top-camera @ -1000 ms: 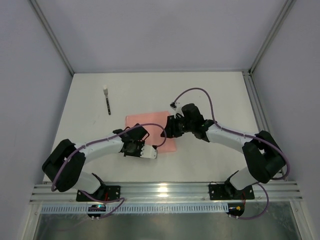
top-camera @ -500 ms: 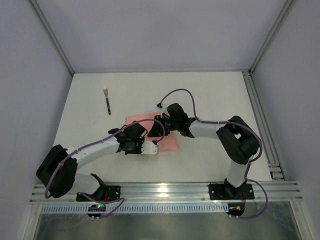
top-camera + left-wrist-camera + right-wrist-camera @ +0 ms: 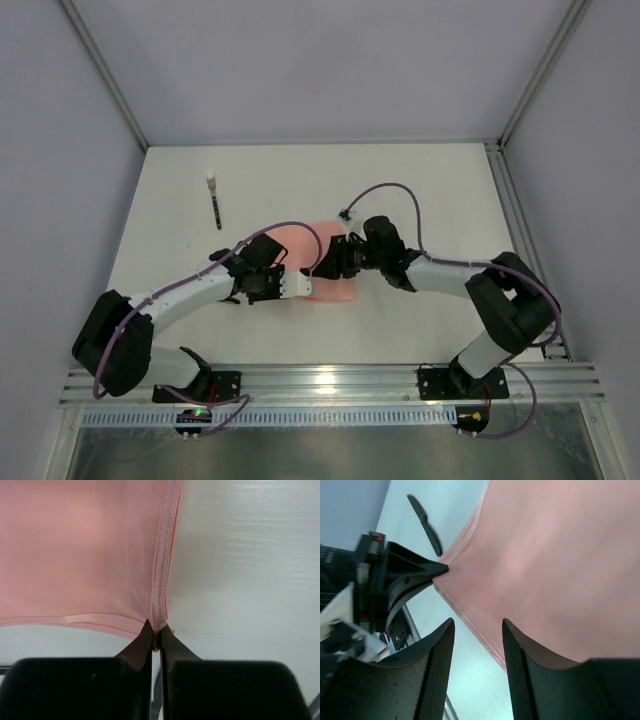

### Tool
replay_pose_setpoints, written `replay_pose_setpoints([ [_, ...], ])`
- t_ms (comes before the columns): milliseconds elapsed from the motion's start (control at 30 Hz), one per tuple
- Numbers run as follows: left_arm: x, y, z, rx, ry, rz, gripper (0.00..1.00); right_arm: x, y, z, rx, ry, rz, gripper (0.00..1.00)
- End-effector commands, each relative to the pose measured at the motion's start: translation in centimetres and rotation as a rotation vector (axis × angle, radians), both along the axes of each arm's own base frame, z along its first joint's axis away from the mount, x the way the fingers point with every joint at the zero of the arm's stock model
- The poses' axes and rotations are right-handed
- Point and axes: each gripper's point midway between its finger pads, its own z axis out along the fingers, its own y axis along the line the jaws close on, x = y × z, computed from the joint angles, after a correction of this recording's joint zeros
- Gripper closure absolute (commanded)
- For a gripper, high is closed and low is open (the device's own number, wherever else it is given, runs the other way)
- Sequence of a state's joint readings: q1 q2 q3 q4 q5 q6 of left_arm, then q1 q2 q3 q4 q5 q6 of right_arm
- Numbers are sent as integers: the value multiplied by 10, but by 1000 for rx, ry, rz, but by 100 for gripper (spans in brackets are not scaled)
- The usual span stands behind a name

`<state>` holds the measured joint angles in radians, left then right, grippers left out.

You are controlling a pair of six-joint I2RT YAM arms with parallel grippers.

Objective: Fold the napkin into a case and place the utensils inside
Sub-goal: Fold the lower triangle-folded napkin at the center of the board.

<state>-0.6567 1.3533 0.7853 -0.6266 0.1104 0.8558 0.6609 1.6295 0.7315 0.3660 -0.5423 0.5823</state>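
The salmon-pink napkin (image 3: 335, 285) lies on the white table between my two arms, partly covered by them. My left gripper (image 3: 156, 631) is shut on a hemmed corner of the napkin (image 3: 80, 555), and in the top view it sits at the sheet's near left edge (image 3: 302, 286). My right gripper (image 3: 477, 632) is open just above the napkin (image 3: 550, 565), its fingers straddling the hemmed edge and holding nothing. One slim black utensil (image 3: 216, 207) lies on the table at the far left, apart from the napkin; another appears in the right wrist view (image 3: 425, 525).
A small white piece (image 3: 211, 179) sits at the utensil's far end. Grey walls close in the table on three sides, with an aluminium rail (image 3: 515, 220) along the right. My left gripper's fingertips (image 3: 437, 570) show in the right wrist view, close to the right fingers.
My right gripper has opened wider and drawn back slightly to the right. My left gripper has carried the pinched corner a little farther from me. Less pink shows on the left.
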Motion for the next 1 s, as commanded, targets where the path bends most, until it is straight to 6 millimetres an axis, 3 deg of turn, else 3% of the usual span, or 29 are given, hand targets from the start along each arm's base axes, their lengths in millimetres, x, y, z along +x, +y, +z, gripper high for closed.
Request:
replay_pose_setpoints([
  [0, 0, -10, 9, -68, 26, 10, 100, 19, -14, 52, 50, -275, -10, 52],
  [33, 1, -11, 10, -73, 29, 14, 100, 22, -19, 55, 34, -323, -25, 52],
  [67, 0, -9, 9, -72, 40, 21, 100, 21, -26, 79, 48, -444, -30, 52],
  [100, 0, -9, 9, -74, 45, 22, 100, 12, -32, 75, 33, -499, -28, 51],
  [167, 0, -9, 11, -82, 54, 25, 100, 11, -44, 102, 14, -754, -94, 48],
  [200, 1, -8, 11, -86, 56, 33, 100, -1, -59, 112, -49, -979, -82, 45],
  [233, 2, -10, 14, -102, 65, 31, 100, -19, -53, 128, -27, -1111, -62, 41],
  [300, 1, -8, 15, -109, 85, 42, 100, -31, -66, 132, -89, -1286, -52, 30],
  [400, 3, -9, 19, -115, 104, 47, 100, -34, -69, 105, -221, -1286, 29, 29],
  [433, 3, -10, 20, -119, 108, 47, 100, -44, -62, 96, -229, -1283, 71, 30],
  [500, 4, -10, 21, -122, 112, 48, 100, -45, -65, 70, -308, -1269, 51, 29],
  [533, 3, -11, 22, -123, 115, 47, 100, -55, -55, 74, -270, -1300, 53, 28],
  [600, 2, -11, 21, -120, 132, 44, 100, -53, -53, 63, -314, -1297, 32, 25],
  [700, 1, -8, 18, -105, 159, 48, 100, -52, -31, 37, -365, -1305, 85, 23],
  [733, 2, -9, 18, -108, 158, 47, 100, -51, -28, 46, -341, -1317, 66, 22],
  [967, 3, -7, 18, -116, 175, 56, 100, -41, 15, 2, -396, -1264, 158, 20],
])
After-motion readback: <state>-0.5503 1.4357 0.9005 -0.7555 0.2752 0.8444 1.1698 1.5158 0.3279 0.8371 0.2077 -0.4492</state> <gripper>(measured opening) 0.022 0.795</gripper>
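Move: The right hand hovers over the napkin, whose near-right corner lies about 6 cm back, 7 cm to the right and 6 cm below it. The napkin's middle is some 2 cm ahead and 3 cm left. The shut left gripper already holds the near-left corner, roughly 16 cm left and 6 cm back of the right hand. From the left hand, the near-right corner lies about 23 cm right, 1 cm back and slightly lower. Lift the right gripper about 11 cm, drawing back towards the robot, then drop it about 14 cm in front of the napkin's near edge. Roll it some 75 degrees about its fingers so the far side turns up, and open wider around the near edge's height, tips pointing forward-left. Keep the left gripper shut on the near-left corner, nearly still, tilting its tips about 10 degrees back. ##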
